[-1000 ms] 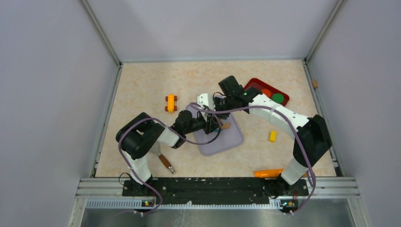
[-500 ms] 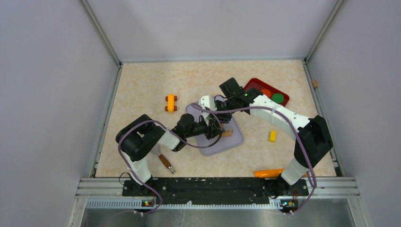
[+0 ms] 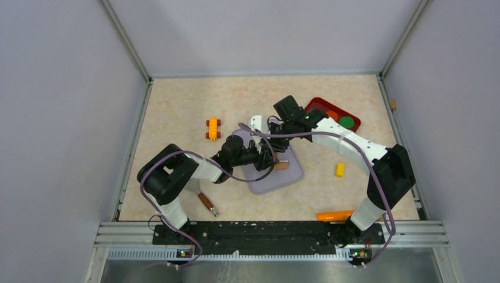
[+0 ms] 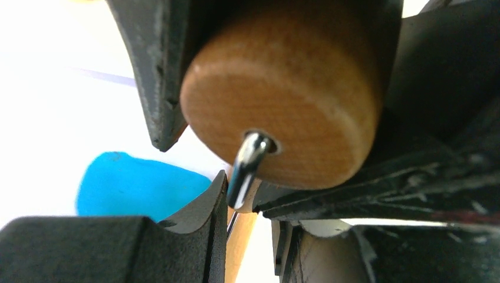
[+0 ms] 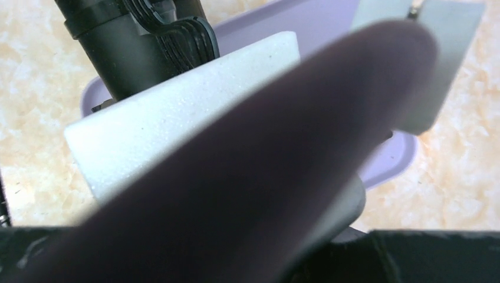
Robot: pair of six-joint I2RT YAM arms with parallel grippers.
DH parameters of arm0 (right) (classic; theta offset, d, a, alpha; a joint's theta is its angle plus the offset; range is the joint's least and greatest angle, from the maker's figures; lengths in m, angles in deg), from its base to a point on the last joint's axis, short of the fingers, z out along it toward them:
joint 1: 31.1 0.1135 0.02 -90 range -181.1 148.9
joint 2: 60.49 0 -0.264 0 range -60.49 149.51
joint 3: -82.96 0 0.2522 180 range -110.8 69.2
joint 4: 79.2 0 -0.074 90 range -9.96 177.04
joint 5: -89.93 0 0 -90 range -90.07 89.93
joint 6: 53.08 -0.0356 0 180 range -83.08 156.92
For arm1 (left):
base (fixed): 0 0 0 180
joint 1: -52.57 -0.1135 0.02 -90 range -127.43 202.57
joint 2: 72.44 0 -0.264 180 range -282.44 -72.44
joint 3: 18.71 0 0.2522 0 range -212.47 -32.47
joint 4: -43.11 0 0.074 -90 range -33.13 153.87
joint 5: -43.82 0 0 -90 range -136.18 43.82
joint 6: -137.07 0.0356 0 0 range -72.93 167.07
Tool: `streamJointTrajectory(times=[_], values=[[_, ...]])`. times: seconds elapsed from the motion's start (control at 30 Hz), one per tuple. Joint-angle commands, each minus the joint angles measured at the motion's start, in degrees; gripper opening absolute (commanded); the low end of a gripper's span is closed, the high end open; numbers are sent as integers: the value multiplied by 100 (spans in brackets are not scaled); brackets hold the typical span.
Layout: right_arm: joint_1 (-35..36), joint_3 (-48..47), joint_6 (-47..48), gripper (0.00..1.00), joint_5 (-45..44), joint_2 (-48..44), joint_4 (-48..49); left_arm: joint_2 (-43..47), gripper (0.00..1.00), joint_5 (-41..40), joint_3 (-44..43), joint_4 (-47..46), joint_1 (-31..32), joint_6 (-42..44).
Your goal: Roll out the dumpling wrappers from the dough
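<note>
My left gripper (image 3: 266, 159) is over the lavender mat (image 3: 289, 175) and is shut on the tan wooden roller (image 3: 282, 165). In the left wrist view the roller's round end (image 4: 283, 94) with a metal pin fills the space between my dark fingers (image 4: 150, 65). A flat patch of teal-blue dough (image 4: 132, 186) lies on the mat just beside and below it. My right gripper (image 3: 275, 140) hovers right over the left one; a purple cable (image 5: 236, 177) blocks its wrist view, so its jaws are hidden. No round wrappers show.
A red tray (image 3: 315, 106) with orange and green pieces is at the back right. A yellow block (image 3: 339, 170), an orange stick (image 3: 335, 216), a brown tool (image 3: 207, 203) and an orange-yellow toy (image 3: 213, 128) lie around the mat.
The left gripper has carried the roller a little toward the near side across the mat, and the left arm's elbow has swung left. The right arm has barely moved.
</note>
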Motion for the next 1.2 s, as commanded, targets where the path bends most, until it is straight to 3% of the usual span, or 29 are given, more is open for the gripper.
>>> streamJointTrajectory(times=[0.0, 0.37, 0.87, 1.17], values=[[109, -218, -273, 0, -161, -184, -164, 176, 0, -252, -773, 465, -421, 336], [-85, -814, 127, 0, -394, 414, 143, -460, 0, -278, -1799, 777, -973, 495], [70, -757, -122, 0, -135, 571, 81, -201, 0, -394, -1068, 694, -974, 78], [115, -491, -173, 0, -448, 838, 322, -614, 0, -638, -1213, 1024, -1041, -338]])
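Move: Under the two hands, which both still hold the upright double roller, the blue dough lies about 4 cm ahead of the left hand, 1 cm to its left and 8 cm below. The lilac tray carries it and is centred on much the same spot. The orange toy stands some 24 cm left and 16 cm ahead of the left hand, the yellow block about 27 cm right and 1 cm back. From the right hand, the dough is roughly 4 cm ahead, 3 cm left and 14 cm below. Keeping their grips, both hands carry the roller up and forward over the dough, about 8 cm out and 3 to 4 cm up, the right wrist tilting some 10 degrees. Then they sink 2 to 3 cm and ease back about 1 cm, drifting slightly left, to bring the lower roller down at the dough's far side. ##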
